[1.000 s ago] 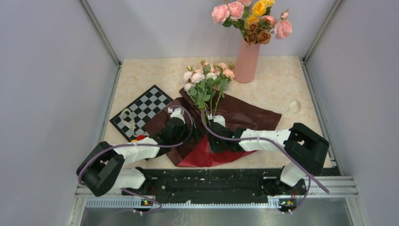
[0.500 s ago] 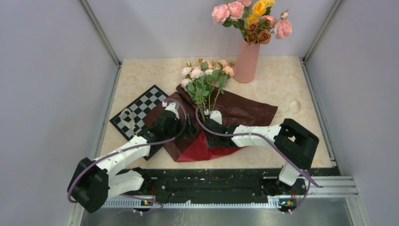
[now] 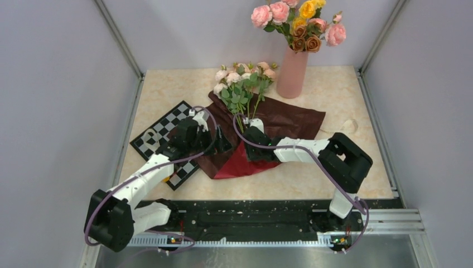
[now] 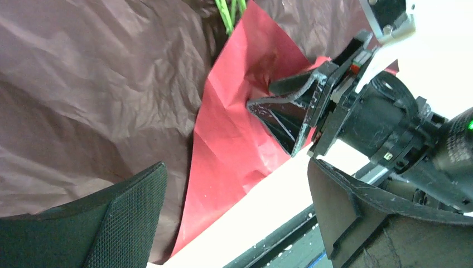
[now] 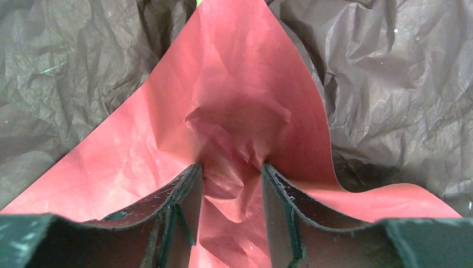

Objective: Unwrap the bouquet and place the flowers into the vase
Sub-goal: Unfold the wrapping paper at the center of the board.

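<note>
The bouquet lies partly unwrapped on the table. Its flowers point toward the salmon-pink vase, their stems running down into the wrapping. The dark crinkled paper is spread out flat, with a red sheet folded at its near end. My right gripper is partly open around a bunched fold of the red sheet; no stems show between its fingers. My left gripper hangs wide open just left of it, above the paper's edge, holding nothing.
The vase holds larger pink, yellow and brown roses. A checkerboard with a loose cream ribbon lies at the left, under my left arm. A small pale object sits at the right. Grey walls close in three sides.
Both arms have reached farther from their bases. The paper and flowers have slid toward the vase with my right gripper. My left gripper stayed wide open.
</note>
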Motion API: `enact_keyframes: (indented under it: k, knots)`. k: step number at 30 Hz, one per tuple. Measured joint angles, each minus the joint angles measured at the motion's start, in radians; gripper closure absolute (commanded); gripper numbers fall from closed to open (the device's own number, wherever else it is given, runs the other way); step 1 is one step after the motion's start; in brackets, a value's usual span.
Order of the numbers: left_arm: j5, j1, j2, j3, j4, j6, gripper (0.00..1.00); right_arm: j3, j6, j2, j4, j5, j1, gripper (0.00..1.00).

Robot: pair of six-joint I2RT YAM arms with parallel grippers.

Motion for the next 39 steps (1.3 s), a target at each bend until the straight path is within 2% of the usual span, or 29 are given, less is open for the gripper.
enact_keyframes:
  k: [8,12,16,24,30,35,39]
  knots:
    - [0.136,0.0,0.121,0.0,0.067,0.034,0.01,0.008,-0.099,-0.019,-0.012,-0.085,-0.031,0.36]
    - [0.195,0.0,0.173,0.0,0.121,0.046,0.02,0.008,-0.131,-0.122,-0.064,-0.13,-0.044,0.31]
    - [0.267,0.0,0.252,0.011,0.212,0.043,0.05,0.008,-0.137,-0.264,-0.089,-0.169,-0.087,0.31]
    - [0.276,-0.004,0.382,0.086,0.219,0.085,0.06,-0.053,-0.138,-0.451,-0.113,-0.239,-0.229,0.29]
    - [0.259,-0.004,0.4,0.1,0.182,0.116,0.11,-0.139,-0.15,-0.496,-0.114,-0.315,-0.351,0.29]
    - [0.259,-0.005,0.404,0.098,0.174,0.117,0.23,-0.18,-0.171,-0.516,-0.113,-0.383,-0.415,0.29]
    - [0.26,-0.006,0.411,0.088,0.179,0.117,0.29,-0.182,-0.171,-0.541,-0.106,-0.419,-0.434,0.3]
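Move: The right fingertips are on the red flap, its middle practically under them; the stem ends lie about 12 cm ahead of this hand and 3 cm left, the paper's brown right wing some 14 cm ahead and 19 cm right. The left hand hovers wide open: the flap's middle is about 10 cm to its right, level with it and 11 cm below; the checkerboard lies roughly 20 cm left and 5 cm ahead. The right hand opens further and comes off the red flap, rising about 13 cm and then swinging some 11 cm right over the flap towards its right end, sinking slightly on the way as its left side rolls up. Meanwhile the left hand sinks and shifts right towards the flap's left edge, about 5 cm each way, turning some 15 degrees clockwise and starting to narrow its fingers. ##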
